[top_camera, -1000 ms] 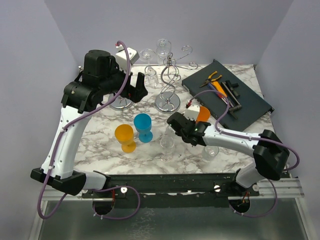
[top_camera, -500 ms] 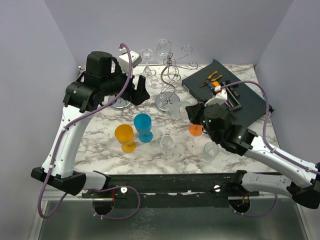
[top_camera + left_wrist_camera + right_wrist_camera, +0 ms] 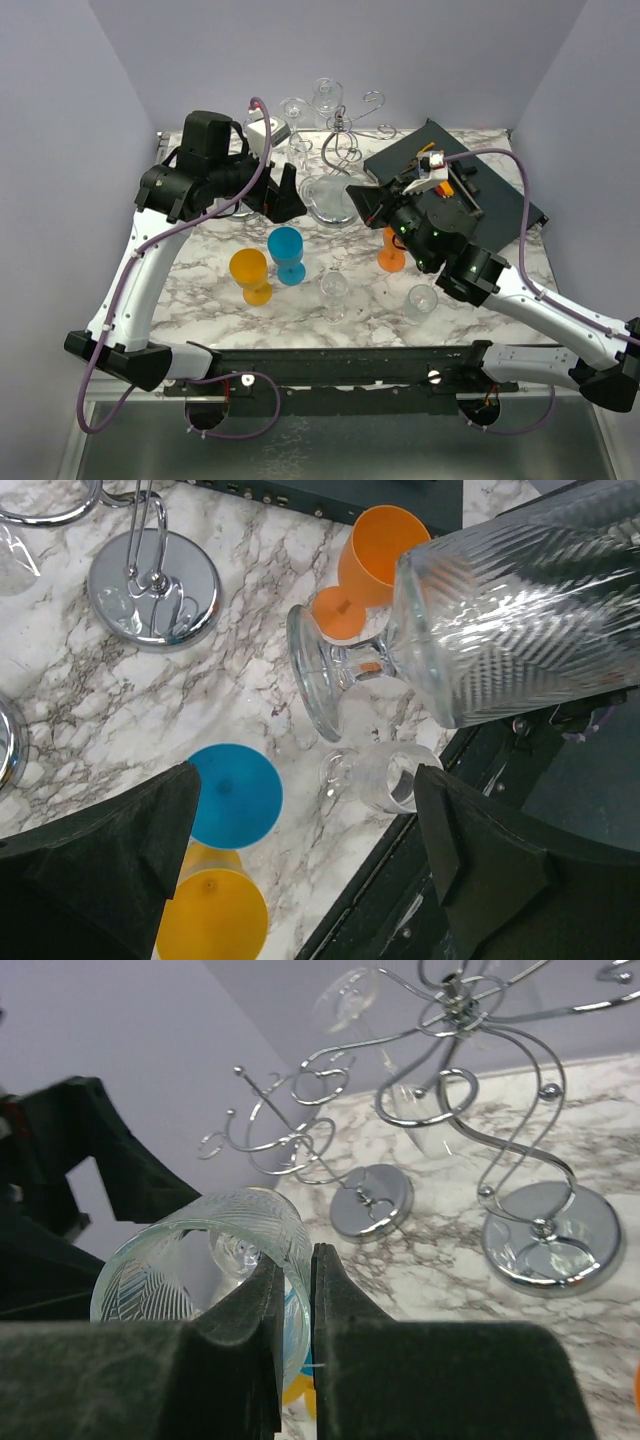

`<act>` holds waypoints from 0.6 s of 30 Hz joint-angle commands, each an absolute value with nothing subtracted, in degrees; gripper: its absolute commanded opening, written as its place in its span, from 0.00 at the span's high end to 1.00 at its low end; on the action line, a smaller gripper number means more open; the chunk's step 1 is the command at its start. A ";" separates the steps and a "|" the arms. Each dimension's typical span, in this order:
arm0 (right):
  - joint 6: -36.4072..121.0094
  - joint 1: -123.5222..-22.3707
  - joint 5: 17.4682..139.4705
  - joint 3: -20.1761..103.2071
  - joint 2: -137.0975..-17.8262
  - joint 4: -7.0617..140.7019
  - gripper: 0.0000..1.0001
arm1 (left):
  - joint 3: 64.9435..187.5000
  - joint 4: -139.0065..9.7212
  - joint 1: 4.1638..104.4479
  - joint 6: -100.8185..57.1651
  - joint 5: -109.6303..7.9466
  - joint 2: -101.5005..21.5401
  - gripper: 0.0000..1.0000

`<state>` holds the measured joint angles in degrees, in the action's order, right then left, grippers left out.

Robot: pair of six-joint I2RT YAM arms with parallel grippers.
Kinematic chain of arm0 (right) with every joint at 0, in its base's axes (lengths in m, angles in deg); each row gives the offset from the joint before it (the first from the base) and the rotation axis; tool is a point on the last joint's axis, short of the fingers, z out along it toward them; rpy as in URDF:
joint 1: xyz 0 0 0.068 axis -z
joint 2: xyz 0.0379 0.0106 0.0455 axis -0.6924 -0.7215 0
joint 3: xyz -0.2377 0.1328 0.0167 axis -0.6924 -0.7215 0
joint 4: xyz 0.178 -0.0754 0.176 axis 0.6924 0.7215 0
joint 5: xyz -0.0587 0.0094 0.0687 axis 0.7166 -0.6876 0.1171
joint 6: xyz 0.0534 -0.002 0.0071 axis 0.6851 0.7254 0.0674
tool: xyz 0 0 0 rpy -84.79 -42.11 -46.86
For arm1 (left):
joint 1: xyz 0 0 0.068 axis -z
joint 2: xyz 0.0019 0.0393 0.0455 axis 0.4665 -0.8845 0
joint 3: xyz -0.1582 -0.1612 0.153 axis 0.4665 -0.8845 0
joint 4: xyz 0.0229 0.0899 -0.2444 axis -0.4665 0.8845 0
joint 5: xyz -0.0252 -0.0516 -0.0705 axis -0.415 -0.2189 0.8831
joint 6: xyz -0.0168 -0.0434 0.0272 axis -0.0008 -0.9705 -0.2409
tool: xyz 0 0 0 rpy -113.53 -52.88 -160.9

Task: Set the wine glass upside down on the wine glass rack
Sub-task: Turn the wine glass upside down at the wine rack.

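A clear ribbed wine glass [image 3: 215, 1250] lies on its side in the air, and my right gripper [image 3: 295, 1260] is shut on its rim wall, one finger inside the bowl. From above, the wine glass [image 3: 333, 198] hangs in front of the tall chrome wine glass rack [image 3: 345, 135], foot pointing left. In the right wrist view the rack [image 3: 500, 1090] is ahead to the right and a smaller rack [image 3: 290, 1130] stands ahead. My left gripper [image 3: 285, 192] is open beside the glass's foot. The left wrist view has the glass [image 3: 500, 620] at upper right and my left gripper [image 3: 310, 860] with nothing in it.
On the marble stand a blue cup [image 3: 286, 252], a yellow cup [image 3: 249, 275], an orange cup [image 3: 390, 250] and two small clear glasses [image 3: 334, 292] [image 3: 421, 300]. Clear glasses [image 3: 327, 95] hang on the rack. A dark tool case [image 3: 490, 200] lies at back right.
My right arm has moved almost straight up, lifting the glass in front of the tall rack. My left gripper has shifted slightly right.
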<state>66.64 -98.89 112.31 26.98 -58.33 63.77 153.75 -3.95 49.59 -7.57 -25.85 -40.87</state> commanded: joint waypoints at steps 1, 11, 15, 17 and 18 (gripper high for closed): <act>67.41 -99.19 105.81 26.25 -57.44 50.49 1.00 | 153.03 -3.53 49.87 -6.97 -24.30 -39.90 0.05; 70.15 -99.19 99.26 23.71 -57.95 46.91 1.00 | 153.07 -7.52 49.87 -6.92 -21.29 -39.70 0.23; 71.24 -99.19 98.02 22.15 -58.33 43.51 1.00 | 152.71 -7.52 49.86 -5.64 -18.91 -39.54 0.48; 71.60 -99.19 97.50 21.69 -58.98 42.20 1.00 | 152.74 -7.43 49.82 -5.13 -18.45 -39.54 0.60; 71.89 -99.17 97.16 21.48 -59.32 41.71 1.00 | 152.88 -7.28 49.86 -4.79 -18.21 -39.52 0.64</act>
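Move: The wine glass lies on its side, rim still pinched in the right fingers. Its middle is about 8 cm right of the open left gripper, 1 cm back and 2 cm higher. The blue goblet stands some 28 cm below the left hand, 2 cm back and 2 cm left. From the right hand, the left gripper is about 14 cm left, level and 1 cm lower; the tall rack is 14 cm ahead, 5 cm left, its middle 17 cm lower. Right hand carries the glass about 3 cm left, slightly back and up, foot-first towards the half-closing left fingers. ##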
